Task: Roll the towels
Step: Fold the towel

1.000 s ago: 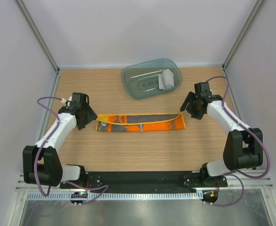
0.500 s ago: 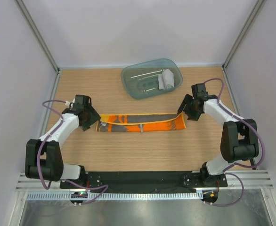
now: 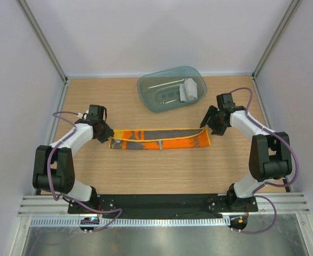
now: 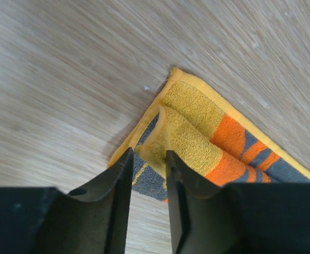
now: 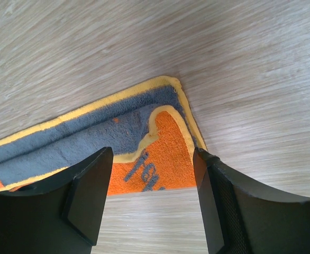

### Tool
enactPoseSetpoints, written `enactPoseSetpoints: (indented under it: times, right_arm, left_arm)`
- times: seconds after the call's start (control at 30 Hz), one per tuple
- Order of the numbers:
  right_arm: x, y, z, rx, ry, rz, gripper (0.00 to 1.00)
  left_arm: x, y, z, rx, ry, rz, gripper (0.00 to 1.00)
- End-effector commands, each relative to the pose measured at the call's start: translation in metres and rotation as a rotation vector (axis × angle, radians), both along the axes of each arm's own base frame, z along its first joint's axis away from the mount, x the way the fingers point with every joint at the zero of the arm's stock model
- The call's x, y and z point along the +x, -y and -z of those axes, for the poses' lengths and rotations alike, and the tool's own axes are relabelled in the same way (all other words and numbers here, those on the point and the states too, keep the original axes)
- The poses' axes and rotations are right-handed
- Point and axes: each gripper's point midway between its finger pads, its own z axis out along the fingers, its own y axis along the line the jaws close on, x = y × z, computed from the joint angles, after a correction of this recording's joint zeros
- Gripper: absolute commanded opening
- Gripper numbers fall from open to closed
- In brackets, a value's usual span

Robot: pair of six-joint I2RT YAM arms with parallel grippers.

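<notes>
The yellow-orange towel point(image 3: 159, 139) lies folded into a long flat strip across the middle of the table. Its left corner point(image 4: 197, 121) is doubled over into a small fold. My left gripper point(image 3: 108, 137) is low at that end. Its jaws point(image 4: 148, 156) stand a narrow gap apart, with the fold's edge right at the tips. My right gripper point(image 3: 205, 126) hangs open and wide point(image 5: 154, 153) above the towel's right corner point(image 5: 160, 143), touching nothing. The grey towel point(image 3: 188, 89) sits rolled up inside the teal tray.
The translucent teal tray point(image 3: 146, 88) stands at the back centre, with thin metal pieces point(image 3: 164, 84) in it beside the grey roll. White walls and metal posts point(image 3: 44, 42) close in the table on three sides. The arm bases sit on a black rail point(image 3: 162, 202) at the near edge.
My left gripper slid right to the towel's left end and its jaws narrowed. My right gripper moved left and slightly back over the right corner. The towel has not moved.
</notes>
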Motion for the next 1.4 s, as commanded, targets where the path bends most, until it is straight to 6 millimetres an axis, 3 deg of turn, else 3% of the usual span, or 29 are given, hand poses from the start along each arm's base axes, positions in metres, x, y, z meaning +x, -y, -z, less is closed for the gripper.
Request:
enactPoseSetpoints:
  times: [0.0,0.13,0.27,0.53,0.63,0.8,0.97,1.07,1.3,1.37]
  right_arm:
    - [0.019,-0.001,-0.015,0.001,0.061,-0.010,0.69]
    - [0.022,-0.001,-0.011,-0.001,0.053,-0.009,0.68]
    - [0.025,-0.004,-0.006,0.013,0.048,-0.010,0.62]
    - [0.027,-0.007,0.007,0.026,0.020,-0.013,0.12]
    - [0.026,-0.007,0.003,0.031,0.027,-0.012,0.01]
    - [0.017,-0.007,-0.019,0.037,0.059,-0.021,0.01]
    - [-0.008,-0.004,-0.049,0.037,0.103,-0.028,0.01]
    - [-0.036,-0.001,-0.063,0.038,0.118,-0.026,0.01]
    - [-0.108,0.002,-0.050,0.073,0.062,-0.005,0.01]
    - [-0.125,0.000,-0.047,0.099,0.054,0.003,0.01]
  left_arm:
    - [0.021,0.008,-0.017,-0.023,0.080,0.006,0.30]
    - [0.024,0.009,-0.018,-0.021,0.083,0.008,0.16]
    - [0.025,0.010,-0.019,-0.022,0.085,0.012,0.10]
    - [0.024,0.010,-0.020,-0.023,0.085,0.017,0.02]
    - [0.022,0.011,-0.024,-0.029,0.092,0.021,0.00]
    - [0.013,0.009,-0.036,-0.025,0.108,0.028,0.00]
    - [-0.010,0.005,-0.060,-0.019,0.127,0.035,0.00]
    - [-0.032,0.002,-0.071,-0.021,0.138,0.040,0.00]
    - [-0.086,-0.005,-0.075,-0.026,0.139,0.039,0.00]
    - [-0.102,-0.005,-0.068,-0.032,0.104,0.041,0.00]
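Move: The towel lies as a long strip between the hands. The left hand is already at its upper layer's left corner, about 1 cm below the fingertips; the upper layer's right corner lies roughly 1 cm ahead of the right hand and 2 cm below. The bin stands some 22 cm ahead and 18 cm left of the right hand, with the rolled towel in it 21 cm ahead and 9 cm left. Both hands pinch the upper layer's corners, lift about 8 cm and draw back some 8 to 10 cm. ##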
